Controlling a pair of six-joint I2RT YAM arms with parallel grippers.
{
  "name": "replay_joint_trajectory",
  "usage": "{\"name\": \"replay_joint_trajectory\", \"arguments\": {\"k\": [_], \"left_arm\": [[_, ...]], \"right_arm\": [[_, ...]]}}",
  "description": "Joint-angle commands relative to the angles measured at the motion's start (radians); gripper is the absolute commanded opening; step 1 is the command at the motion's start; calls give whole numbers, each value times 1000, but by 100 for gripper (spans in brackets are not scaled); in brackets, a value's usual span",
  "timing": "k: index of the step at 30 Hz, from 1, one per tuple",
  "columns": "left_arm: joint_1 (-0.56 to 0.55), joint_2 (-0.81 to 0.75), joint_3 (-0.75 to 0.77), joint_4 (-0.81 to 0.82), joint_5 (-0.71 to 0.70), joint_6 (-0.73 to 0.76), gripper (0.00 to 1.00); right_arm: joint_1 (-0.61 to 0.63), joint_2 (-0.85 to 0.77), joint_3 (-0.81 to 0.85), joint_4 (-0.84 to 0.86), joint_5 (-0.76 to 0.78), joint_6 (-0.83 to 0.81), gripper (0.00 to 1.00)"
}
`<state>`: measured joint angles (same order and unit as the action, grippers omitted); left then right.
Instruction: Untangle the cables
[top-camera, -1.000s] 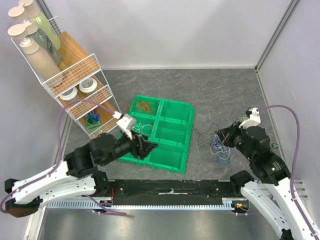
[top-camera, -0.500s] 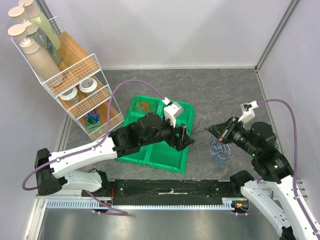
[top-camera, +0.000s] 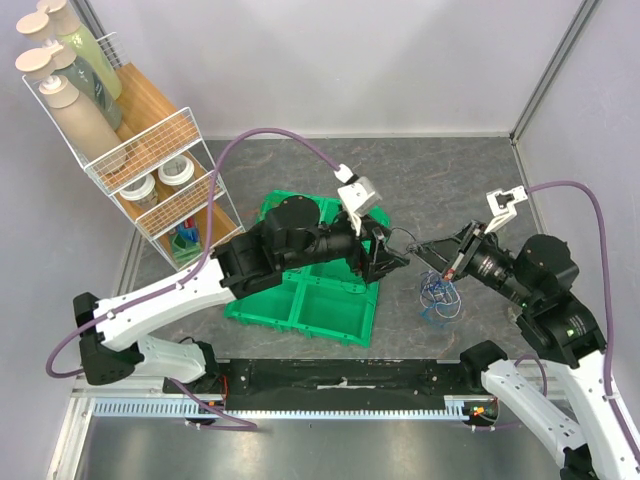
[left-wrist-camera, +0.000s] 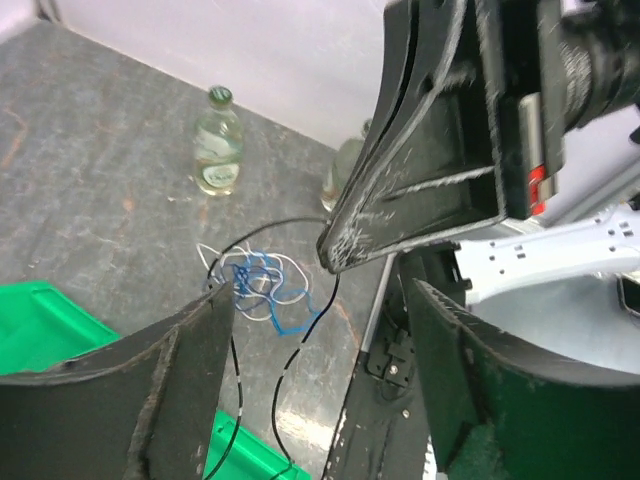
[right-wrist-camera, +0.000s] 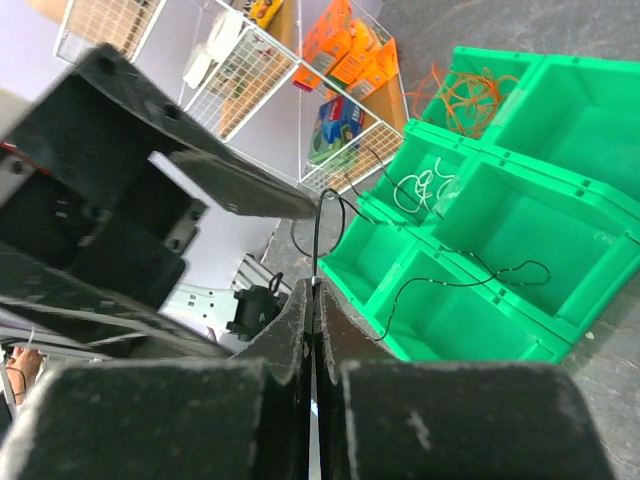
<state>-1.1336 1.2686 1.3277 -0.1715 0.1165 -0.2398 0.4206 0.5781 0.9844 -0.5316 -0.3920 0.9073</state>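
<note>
My right gripper (top-camera: 421, 249) (right-wrist-camera: 313, 286) is shut on a thin black cable (left-wrist-camera: 300, 350) (right-wrist-camera: 318, 228) and holds it above the table. That cable trails down into a bin of the green tray (top-camera: 340, 320) (right-wrist-camera: 520, 220). My left gripper (top-camera: 393, 258) (left-wrist-camera: 322, 290) stands open right in front of the right fingertips, its jaws on either side of the hanging black cable without touching it. A blue and white tangle of cables (top-camera: 438, 298) (left-wrist-camera: 255, 285) lies on the table below. An orange cable (right-wrist-camera: 470, 95) and a white cable (right-wrist-camera: 425, 185) rest in separate bins.
A white wire rack (top-camera: 150, 170) with bottles and boxes stands at the far left. Two small glass bottles (left-wrist-camera: 217, 155) stand near the right wall. The left arm reaches across the green tray. Walls close in the table at the back and right.
The left arm swung from the tray's left side across to the right gripper, and its jaws opened wide. The right gripper lifted the black cable up and leftward.
</note>
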Motion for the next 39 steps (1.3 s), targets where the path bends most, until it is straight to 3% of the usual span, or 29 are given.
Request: {"name": "replay_joint_trajectory", "arguments": {"k": [1,7,10,14,15,16,18,20,27,39], "left_arm": [[3,58,27,-63,143,73,68],[5,23,-47,-25,92,57,59],[5,11,-59,-17,83,60,18],[5,-21,-90,-31,2,56,2],[3,-37,-100,-36,-17,51,2],[5,-49,-110,-37,-29,45,2],[5,-95,-131,-46,-79,11,2],[5,-139,-156,-56,-138,-24,2],[5,-261,-209,-141,-232,-76,2],[3,-299,-295,-230,-184,-229,2]], "right_arm": [[-2,0,76,28,-44,-35,0],[0,8,89,31,-54,-35,0],[-2,2,86,33,-53,-36,0],[1,-11,77,28,-45,-38,0],[-2,-17,73,27,-41,-41,3],[-2,-20,71,19,-35,-45,16],[-2,-24,76,-26,-1,-85,54],[-2,-26,106,-103,68,-131,69],[-2,-49,145,-232,258,-197,83],[-2,-106,70,-249,291,-176,82]]}}
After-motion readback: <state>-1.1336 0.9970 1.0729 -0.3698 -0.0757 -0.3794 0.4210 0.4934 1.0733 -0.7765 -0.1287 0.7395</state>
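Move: Beneath the open left gripper, about 6 cm down and roughly 2 cm to its right, hangs a strand of the black cable. The shut right gripper pinches this cable; from that hand the left gripper stands some 4 cm to the left, nearly level. From the left hand, the green tray's middle lies about 15 cm left, 6 cm ahead and 32 cm down, the blue-white cable pile some 12 cm right, 6 cm ahead and 33 cm down. Sinking about 6 cm, the left hand shuts its fingers on the black cable hanging from the right gripper, which first lifts slightly and then opens to let go. The left hand then carries the cable some 9 cm left over the tray, rising a little and dipping again at the end, while the open right hand backs off 5 cm to the right, turning clockwise. ##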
